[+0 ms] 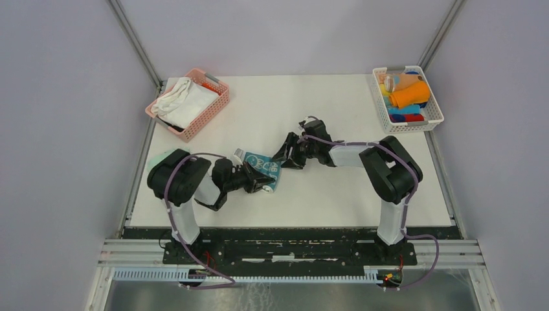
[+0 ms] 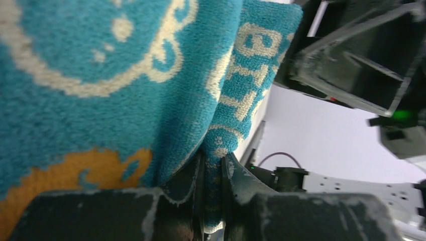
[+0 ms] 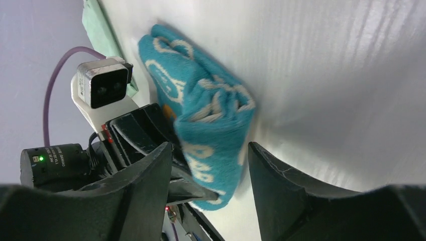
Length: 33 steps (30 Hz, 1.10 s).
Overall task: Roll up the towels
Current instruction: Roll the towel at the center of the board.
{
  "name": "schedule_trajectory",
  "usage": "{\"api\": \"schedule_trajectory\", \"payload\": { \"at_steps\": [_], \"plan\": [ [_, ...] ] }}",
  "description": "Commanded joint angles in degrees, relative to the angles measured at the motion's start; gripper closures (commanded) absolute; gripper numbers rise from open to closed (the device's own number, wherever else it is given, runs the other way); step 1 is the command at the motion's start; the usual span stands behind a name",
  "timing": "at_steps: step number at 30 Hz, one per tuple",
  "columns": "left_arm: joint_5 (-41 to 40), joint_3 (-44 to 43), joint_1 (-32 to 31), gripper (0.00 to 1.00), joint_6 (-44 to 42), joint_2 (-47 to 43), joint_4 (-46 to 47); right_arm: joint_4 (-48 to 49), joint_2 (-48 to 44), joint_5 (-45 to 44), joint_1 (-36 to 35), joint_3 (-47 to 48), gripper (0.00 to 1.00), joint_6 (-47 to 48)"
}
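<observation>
A teal towel [image 1: 262, 168] with white print lies partly rolled on the white table, left of centre. My left gripper [image 1: 264, 184] is shut on it: in the left wrist view a fold of the towel [image 2: 100, 75] is pinched between the closed fingers of the gripper [image 2: 213, 163]. My right gripper [image 1: 289, 154] stands just right of the towel, jaws open. In the right wrist view the rolled end of the towel [image 3: 211, 110] sits ahead of the gripper [image 3: 210, 146], between the spread fingers and touching neither.
A mint green towel [image 1: 157, 160] lies flat under the left arm by the table's left edge. A pink basket [image 1: 217, 110] with a white cloth stands back left. A white basket [image 1: 432, 116] at back right holds rolled towels, one orange [image 1: 409, 95].
</observation>
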State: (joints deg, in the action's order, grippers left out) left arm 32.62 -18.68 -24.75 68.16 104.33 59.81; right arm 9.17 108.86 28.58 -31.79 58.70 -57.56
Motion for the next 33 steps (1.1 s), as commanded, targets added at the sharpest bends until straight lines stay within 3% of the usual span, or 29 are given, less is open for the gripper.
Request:
{"api": "schedule_trajectory", "payload": {
  "at_steps": [1, 7, 10, 13, 18, 23, 27, 33],
  "plan": [
    [6.2, 3.0, 2.1, 0.92, 14.4, 6.5, 20.6, 11.5, 3.3, 2.1, 0.0, -1.8, 0.36, -3.6],
    [6.7, 3.6, 2.3, 0.9, 16.7, 10.8, 25.3, 12.0, 7.9, 2.3, 0.0, -1.0, 0.41, -3.0],
    [6.7, 3.4, 2.3, 0.85, 15.2, 9.7, 22.2, 9.9, 8.8, 2.0, -0.2, -0.2, 0.51, -1.5],
    [6.1, 2.7, 2.2, 0.75, 10.7, 6.5, 12.8, 4.2, 8.1, 0.0, -0.5, 1.3, 0.66, 1.9],
    [1.5, 0.3, 2.0, 0.55, -2.3, -4.5, -11.7, -11.8, 5.2, -8.2, -1.8, 6.3, 0.78, 8.5],
    [-12.0, -5.6, -0.9, 0.41, -16.0, -19.4, -41.0, -26.5, 3.2, -17.4, -3.5, 11.7, 0.8, 12.2],
    [-29.9, -12.2, -8.2, 0.37, -23.5, -29.6, -58.6, -34.8, 2.8, -23.6, -5.0, 15.9, 0.8, 13.2],
    [-54.1, -22.0, -24.4, 0.36, -30.7, -32.3, -70.3, -40.1, 3.6, -25.9, -5.6, 19.7, 0.79, 13.3]
  ]
}}
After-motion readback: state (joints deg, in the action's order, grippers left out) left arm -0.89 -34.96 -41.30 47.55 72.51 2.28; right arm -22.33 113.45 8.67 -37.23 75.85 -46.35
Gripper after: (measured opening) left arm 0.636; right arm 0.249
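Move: The far end of the teal towel's rolled edge lies just under the open right fingers, about 1 cm to their left and 4 cm down. Its near end, still pinched by the left hand, is some 6 cm back and 3 cm left of the right hand, at about the same depth. The loose part lies roughly 7 cm left and 3 cm back. From the left hand the far end is about 6 cm ahead and 2 cm to the right. The right hand sinks about 4 cm over the far end of the rolled edge and shuts its fingers on the towel, then keeps that pinch while tipping its fingers some 30 degrees steeper and drawing roughly 3 cm to the right, low over the table. The left hand keeps its hold on the near end almost in place until the right has begun to close, then opens, lets go of the towel and rises about 7 cm, its fingers likewise tipping down more steeply. ##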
